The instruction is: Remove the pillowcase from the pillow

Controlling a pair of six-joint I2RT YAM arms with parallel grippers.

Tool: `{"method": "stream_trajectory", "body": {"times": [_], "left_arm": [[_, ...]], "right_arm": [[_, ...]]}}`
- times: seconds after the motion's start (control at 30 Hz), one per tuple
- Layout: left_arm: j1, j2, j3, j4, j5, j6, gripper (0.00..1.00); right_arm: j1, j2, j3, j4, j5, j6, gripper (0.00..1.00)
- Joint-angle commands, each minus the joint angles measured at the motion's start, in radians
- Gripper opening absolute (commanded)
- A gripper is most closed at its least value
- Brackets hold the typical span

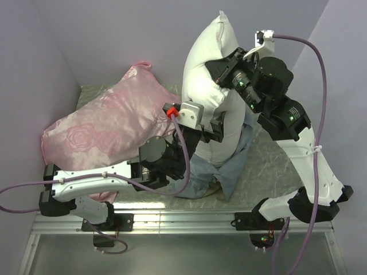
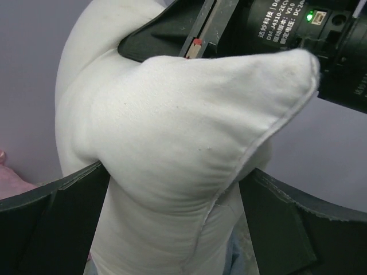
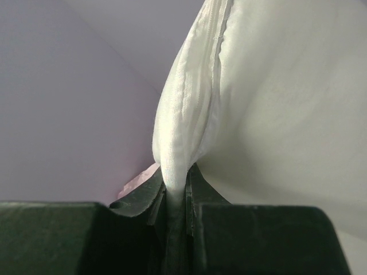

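Observation:
The white pillow (image 1: 202, 60) stands upright, its pointed corner at the top. My right gripper (image 1: 219, 71) is shut on a seamed edge of the pillow (image 3: 189, 114), high up; the fabric is pinched between its jaws (image 3: 176, 184). My left gripper (image 1: 215, 130) is lower, its jaws spread wide on either side of the pillow's narrowed middle (image 2: 172, 189). The blue-grey pillowcase (image 1: 232, 167) is bunched down around the pillow's bottom end on the table. A sliver of it shows in the left wrist view (image 2: 234, 256).
A shiny pink rose-patterned pillow (image 1: 109, 126) lies at the left against the lilac wall. The marbled tabletop (image 1: 269, 166) shows at the right. Walls enclose the back and both sides. A metal rail (image 1: 183, 220) runs along the near edge.

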Motion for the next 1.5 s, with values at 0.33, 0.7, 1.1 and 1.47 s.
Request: {"method": "stream_trajectory", "body": {"times": [0.33, 0.7, 1.1, 1.47], "left_arm": [[0.209, -0.098, 0.054, -0.242, 0.08, -0.339, 0.0], [0.249, -0.193, 0.025, -0.395, 0.026, -0.436, 0.01], [0.271, -0.158, 0.12, -0.462, 0.092, -0.412, 0.01], [0.317, -0.143, 0.137, -0.517, 0.152, -0.441, 0.0]], "right_arm": [[0.063, 0.08, 0.1, -0.073, 0.018, -0.053, 0.2], [-0.146, -0.217, -0.247, -0.024, -0.025, 0.037, 0.75], [-0.328, -0.541, -0.898, 0.272, -0.23, 0.088, 0.8], [-0.327, -0.581, -0.711, 0.372, -0.452, -0.006, 0.85]]}}
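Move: The white pillow's near corner sits between the left hand's open fingers, about 5 cm ahead, 2 cm left and level. The grey pillowcase lies some 42 cm below that hand, 5 cm to its right and level front to back; the pink pillow is about 24 cm ahead, 36 cm left, 40 cm below. From the right hand, still pinching the white pillow's edge, that corner is about 7 cm back, straight in line sideways, 6 cm lower. Left hand pinches the pillow corner, going forward-left about 9 cm; right lets go, backing right and down. ##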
